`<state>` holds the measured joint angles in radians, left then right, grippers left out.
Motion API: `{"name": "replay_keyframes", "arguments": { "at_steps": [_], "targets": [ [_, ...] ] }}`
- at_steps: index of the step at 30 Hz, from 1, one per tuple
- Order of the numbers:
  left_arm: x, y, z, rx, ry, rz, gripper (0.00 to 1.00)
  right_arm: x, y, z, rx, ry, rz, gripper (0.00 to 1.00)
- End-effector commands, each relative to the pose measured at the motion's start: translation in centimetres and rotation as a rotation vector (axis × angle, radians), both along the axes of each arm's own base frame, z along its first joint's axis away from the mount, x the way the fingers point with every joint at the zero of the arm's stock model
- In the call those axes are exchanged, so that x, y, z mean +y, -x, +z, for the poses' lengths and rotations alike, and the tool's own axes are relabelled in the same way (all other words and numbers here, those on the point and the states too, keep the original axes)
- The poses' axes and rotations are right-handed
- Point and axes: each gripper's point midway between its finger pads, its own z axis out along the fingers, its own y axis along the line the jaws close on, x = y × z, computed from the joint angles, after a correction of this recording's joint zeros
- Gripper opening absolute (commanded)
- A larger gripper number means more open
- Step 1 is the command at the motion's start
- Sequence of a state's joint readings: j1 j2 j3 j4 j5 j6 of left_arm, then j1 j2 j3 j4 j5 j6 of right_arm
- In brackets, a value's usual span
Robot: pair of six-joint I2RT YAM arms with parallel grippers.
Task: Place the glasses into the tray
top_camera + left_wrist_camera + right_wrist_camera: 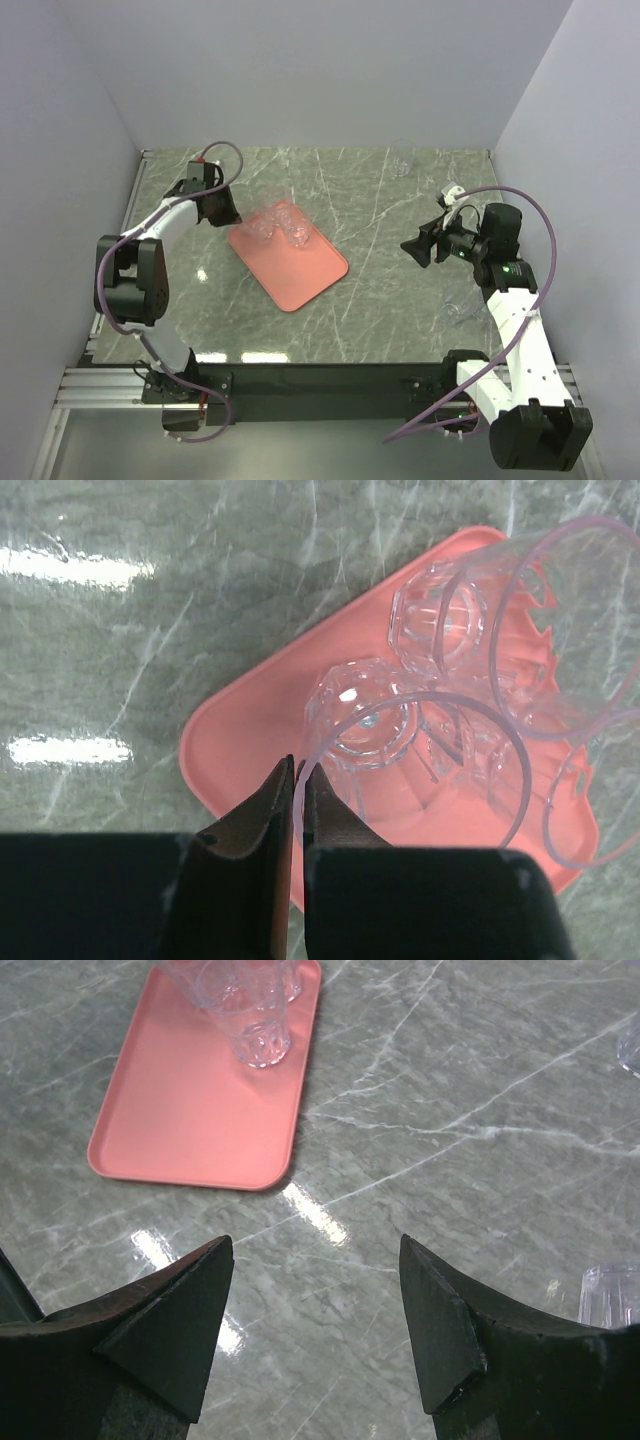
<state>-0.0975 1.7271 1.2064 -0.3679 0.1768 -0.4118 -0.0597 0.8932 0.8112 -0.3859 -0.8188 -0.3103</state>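
The salmon-pink tray (300, 272) lies left of the table's middle. My left gripper (297, 765) is shut on the rim of a clear glass (372, 718), pinching the wall between its jaws over the tray's (250, 730) far corner. Whether the glass's base touches the tray I cannot tell. Other glasses (440, 620) stand close beside it on the tray, seen from above as a cluster (282, 226). My right gripper (315, 1250) hangs open over bare table, right of the tray (190, 1100), with nothing between its fingers.
One loose glass (402, 165) stands near the back wall. Another glass (610, 1298) sits on the table just right of my right gripper, and a further glass (632, 1045) shows at that view's right edge. White walls close in the table on three sides.
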Motion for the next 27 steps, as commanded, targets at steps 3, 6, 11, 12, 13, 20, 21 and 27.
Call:
{"name": "replay_keyframes", "arguments": {
  "at_steps": [3,6,11,12,13,20,21,27],
  "targets": [
    [-0.5,-2.2,1.9,-0.070,-0.061,-0.006,0.01,-0.1,-0.1,0.7,-0.043,0.005,0.011,0.74],
    [-0.3,-2.5,1.5,-0.063,-0.099,0.000,0.01,0.0,-0.1,0.8,-0.045,0.005,0.013,0.74],
    [0.0,-2.8,1.5,-0.068,-0.144,0.015,0.03,-0.1,-0.2,0.7,-0.042,0.006,0.010,0.74],
    [-0.1,-2.7,1.5,-0.066,-0.149,0.012,0.10,-0.1,-0.2,0.7,-0.044,0.006,0.011,0.74],
    [-0.1,-2.7,1.6,-0.069,-0.151,0.011,0.14,-0.1,-0.2,0.7,-0.043,0.007,0.012,0.74],
    [-0.7,-2.1,3.8,-0.132,-0.129,-0.005,0.42,-0.3,-0.3,0.5,-0.044,0.015,0.002,0.74],
    [-0.9,-1.8,4.4,-0.148,-0.118,-0.011,0.45,-0.4,-0.4,0.6,-0.047,0.017,-0.001,0.74],
    [-1.1,-0.4,8.9,-0.265,-0.077,-0.020,0.55,-1.8,-0.9,0.2,-0.050,0.049,-0.063,0.74]
  ]
}}
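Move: The left hand, pinching the glass by its rim, has that glass's middle and its spot in the tray's near-left end about 4 cm to its right, 1 cm ahead and 5 cm down. Two standing glasses neighbour it: one about 6 cm ahead and 8 cm right of the hand, one about 12 cm right and 1 cm ahead. From the right hand the held glass lies roughly 38 cm left, 14 cm ahead, 18 cm below. Left hand eases 2 cm forward, tilting the held glass upright, then opens, releasing the rim, and rises 4 cm. ##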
